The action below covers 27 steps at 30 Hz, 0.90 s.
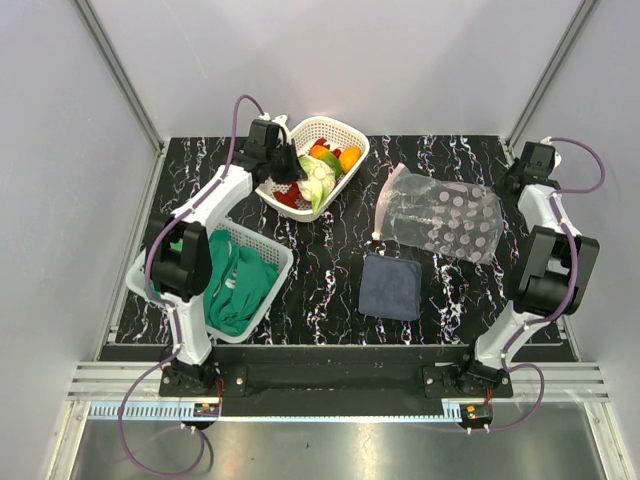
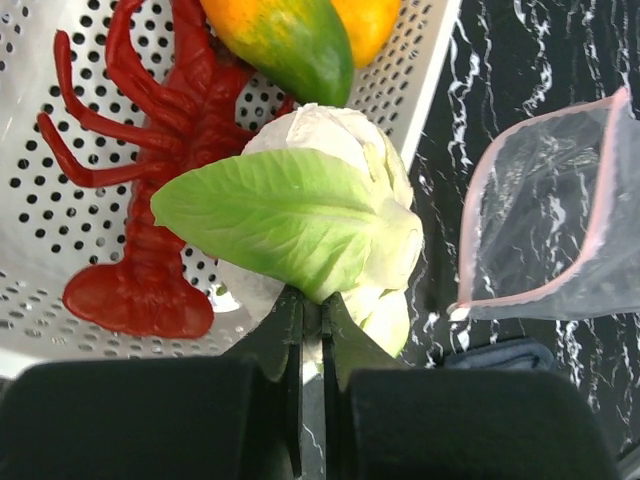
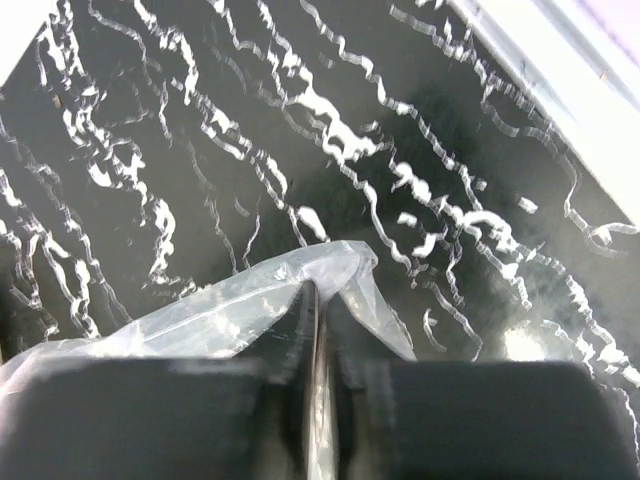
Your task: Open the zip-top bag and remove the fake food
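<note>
The zip-top bag (image 1: 440,217) lies flat and clear on the black marbled table, its pink zip edge (image 2: 470,215) gaping toward the basket. My right gripper (image 3: 322,290) is shut on a corner of the bag (image 3: 330,262), at the bag's right end (image 1: 512,183). The fake food sits in a white perforated basket (image 1: 345,132): a red lobster (image 2: 160,150), a green-orange fruit (image 2: 290,40) and an orange piece (image 2: 368,25). My left gripper (image 2: 320,300) is shut on a green-and-white lettuce piece (image 2: 290,215) at the basket's right rim (image 1: 318,185).
A dark blue-grey folded cloth (image 1: 390,286) lies in front of the bag. A second white basket (image 1: 278,262) holding a green cloth (image 1: 238,285) stands at the near left, beside the left arm. Grey walls close in the table on three sides.
</note>
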Available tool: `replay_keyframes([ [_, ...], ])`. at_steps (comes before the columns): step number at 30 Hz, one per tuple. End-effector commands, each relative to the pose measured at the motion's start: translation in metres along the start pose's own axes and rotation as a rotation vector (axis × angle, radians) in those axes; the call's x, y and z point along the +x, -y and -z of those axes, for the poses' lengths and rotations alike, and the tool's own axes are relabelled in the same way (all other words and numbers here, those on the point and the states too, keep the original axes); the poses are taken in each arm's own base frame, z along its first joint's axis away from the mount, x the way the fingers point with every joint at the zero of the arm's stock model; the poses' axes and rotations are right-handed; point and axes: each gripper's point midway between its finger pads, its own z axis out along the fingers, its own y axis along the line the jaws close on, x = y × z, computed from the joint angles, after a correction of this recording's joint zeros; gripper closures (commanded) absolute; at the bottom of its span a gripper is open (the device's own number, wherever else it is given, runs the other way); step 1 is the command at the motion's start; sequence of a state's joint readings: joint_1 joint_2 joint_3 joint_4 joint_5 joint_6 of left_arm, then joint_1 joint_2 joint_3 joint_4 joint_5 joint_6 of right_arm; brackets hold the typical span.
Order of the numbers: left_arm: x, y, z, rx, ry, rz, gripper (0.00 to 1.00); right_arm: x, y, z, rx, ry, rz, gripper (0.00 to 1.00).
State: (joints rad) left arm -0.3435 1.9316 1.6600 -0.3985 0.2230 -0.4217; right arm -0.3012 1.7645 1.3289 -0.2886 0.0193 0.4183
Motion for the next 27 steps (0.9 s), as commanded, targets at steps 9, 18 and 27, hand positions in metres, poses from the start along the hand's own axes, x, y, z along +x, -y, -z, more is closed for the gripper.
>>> replay_keyframes([
  [9,-0.083,-0.028,0.002,-0.104,0.230,-0.005,0.53,-0.053,-0.027,0.013,0.038,0.055,0.120,0.19],
  [18,-0.081,-0.030,0.056,-0.176,0.303,0.017,0.30,-0.054,-0.085,0.085,0.035,0.134,0.302,0.01],
  [27,0.032,0.081,0.101,0.222,0.179,-0.039,0.33,0.042,-0.176,0.192,-0.315,0.070,0.423,0.00],
])
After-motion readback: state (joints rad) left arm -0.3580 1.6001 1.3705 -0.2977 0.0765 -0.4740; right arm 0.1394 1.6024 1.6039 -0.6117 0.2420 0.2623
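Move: The cabbage, pinched by a leaf in the left fingers, has its middle about 4 cm to their right, 1 cm ahead and 3 below; the white basket's middle is roughly 5 right, 3 ahead and 8 down. Of the food in it, the green-orange fruit sits some 5 ahead and 6 right, the lobster 2 ahead and 2 left, both low. The bag, its corner in the right fingers, centres about 15 cm to that hand's left and 6 nearer the base, a little lower. The cabbage is let go into the basket: the left hand carries on about 5 cm forward and as much to its left while its fingers open, then backs off some 10 cm and rises away from it. The bag's corner is released too, the right fingers spreading wide during a short forward nudge before that hand swings left and up over the bag, turning some 20 degrees counter-clockwise. ##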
